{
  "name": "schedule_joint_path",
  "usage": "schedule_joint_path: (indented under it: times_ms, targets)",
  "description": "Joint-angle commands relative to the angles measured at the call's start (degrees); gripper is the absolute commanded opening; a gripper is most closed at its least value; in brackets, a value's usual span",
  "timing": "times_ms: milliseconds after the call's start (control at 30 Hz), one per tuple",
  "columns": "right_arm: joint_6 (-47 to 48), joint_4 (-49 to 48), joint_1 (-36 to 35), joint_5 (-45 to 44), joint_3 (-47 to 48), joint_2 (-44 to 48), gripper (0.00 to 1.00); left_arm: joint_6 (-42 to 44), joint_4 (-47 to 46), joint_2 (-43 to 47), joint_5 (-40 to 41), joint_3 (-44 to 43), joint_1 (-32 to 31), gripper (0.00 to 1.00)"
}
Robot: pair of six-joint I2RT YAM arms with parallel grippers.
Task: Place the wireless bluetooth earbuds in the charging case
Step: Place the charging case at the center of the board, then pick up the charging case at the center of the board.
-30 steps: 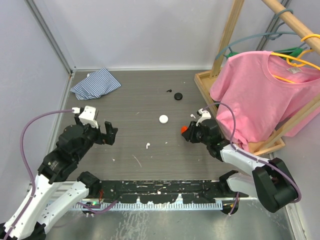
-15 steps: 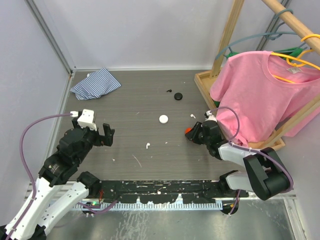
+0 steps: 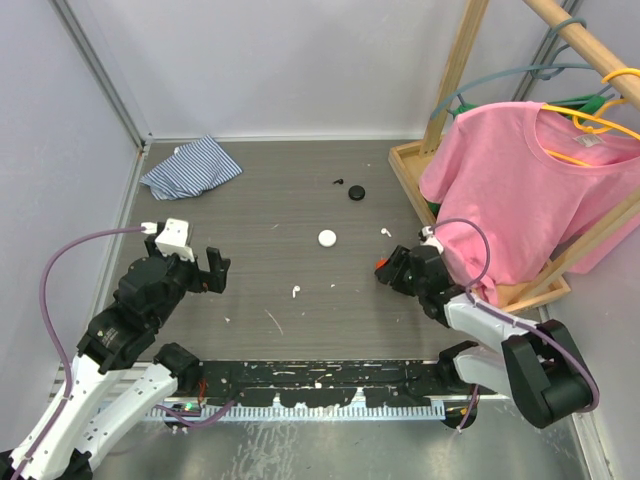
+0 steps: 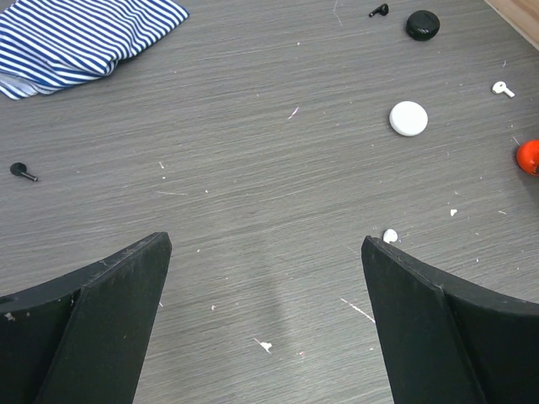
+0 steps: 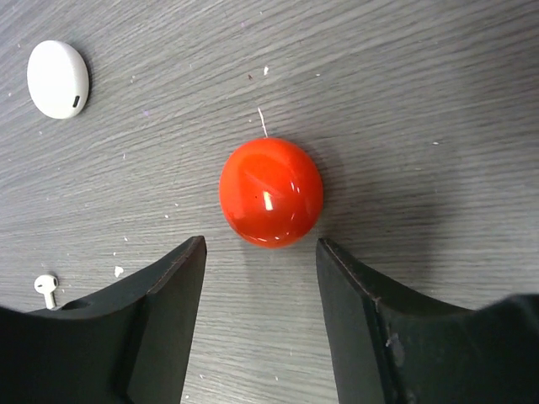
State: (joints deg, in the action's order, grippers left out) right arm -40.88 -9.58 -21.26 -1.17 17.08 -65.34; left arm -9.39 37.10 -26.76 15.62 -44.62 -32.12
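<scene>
A round red case [image 5: 271, 192] lies shut on the table just ahead of my open right gripper [image 5: 261, 244], outside the fingertips; it also shows in the top view [image 3: 381, 266] and the left wrist view [image 4: 529, 156]. A white case [image 3: 327, 238] lies mid-table and a black case [image 3: 357, 193] farther back. One white earbud [image 3: 295, 292] lies front of centre, another [image 3: 386, 232] lies near the right gripper [image 3: 388, 272]. A black earbud [image 3: 339, 182] lies beside the black case, another [image 4: 23, 171] lies at the left. My left gripper [image 4: 265, 244] is open and empty.
A blue striped cloth [image 3: 190, 166] lies at the back left. A wooden rack [image 3: 405, 175] with a pink shirt [image 3: 520, 190] on hangers stands along the right side, close behind the right arm. White flecks dot the table.
My right gripper has drawn back a little to the right and nearer, and the red case shows slightly farther right. My left gripper shifted slightly left, then held still.
</scene>
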Motion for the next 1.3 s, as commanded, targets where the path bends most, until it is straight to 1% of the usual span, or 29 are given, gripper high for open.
schedule_joint_path:
  times_ms: [0, 133, 333, 467, 533, 767, 833, 900, 1033, 1133, 1267]
  targets:
    - [1.61, 5.37, -0.13, -1.52, 1.18, 2.39, 0.63, 0.25, -2.56, 0.2, -0.42, -0.11, 0.3, 0.98]
    - [2.94, 8.05, -3.58, -5.18, 3.04, 5.18, 0.65, 0.16, -2.46, 0.51, -0.24, -0.2, 0.37, 0.98]
    - [5.68, 13.02, -11.57, -16.2, 8.29, 6.63, 0.68, -0.08, -2.19, 0.96, -0.37, -0.3, 0.54, 0.98]
    - [11.52, 14.2, -17.94, -22.68, 13.59, 4.49, 0.72, -0.19, -1.99, 1.63, -0.56, -0.47, 0.88, 0.98]
    - [15.58, 13.27, -20.12, -23.94, 15.98, 2.59, 0.74, -0.19, -1.9, 1.92, -0.42, -0.37, 1.17, 0.98]
    - [30.32, 3.86, -21.02, -17.57, 21.04, -6.22, 0.81, -0.21, -1.8, 2.2, -1.19, -0.42, 1.53, 0.98]
    - [33.95, 3.36, -21.01, -15.93, 23.37, -10.01, 0.83, -0.26, -1.61, 2.35, -1.0, -0.46, 1.61, 0.98]
    - [37.3, 4.2, -21.0, -14.36, 26.51, -13.54, 0.85, -0.28, -1.51, 2.81, -0.54, -0.42, 1.69, 0.98]
    - [40.94, 8.36, -20.55, -11.94, 34.02, -20.88, 0.88, -0.18, -2.02, 4.1, 0.26, -0.04, 1.84, 0.98]
    - [41.9, 12.6, -19.25, -6.62, 40.01, -26.43, 0.88, -0.18, -1.97, 4.16, 0.44, 0.0, 2.05, 0.98]
    - [42.26, 18.07, -17.83, -2.68, 47.84, -33.26, 0.89, -0.19, -2.03, 3.8, 0.26, 0.07, 2.41, 0.98]
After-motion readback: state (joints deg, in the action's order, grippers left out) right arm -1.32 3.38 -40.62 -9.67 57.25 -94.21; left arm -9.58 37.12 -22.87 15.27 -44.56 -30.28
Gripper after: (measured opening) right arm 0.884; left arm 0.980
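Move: The white case lies about 10 cm ahead of the right gripper and 13 cm to its left, roughly 2 cm lower. The red case sits just off these fingertips, 2 cm ahead and 1 cm left; one white earbud is some 10 cm straight ahead, and the black case is 20 cm ahead, 7 cm left. From the left gripper, the white case is about 15 cm ahead, 20 cm right and 23 cm below. Back the right gripper a couple of centimetres off the released red case and lift it about 7 cm. Swing it left and forward, some 13 cm and 8 cm in all, towards the white case, easing down slightly at the end. Meanwhile roll the wrist about 50 degrees counter-clockwise and spread the fingers from just over half to nearly full opening. ##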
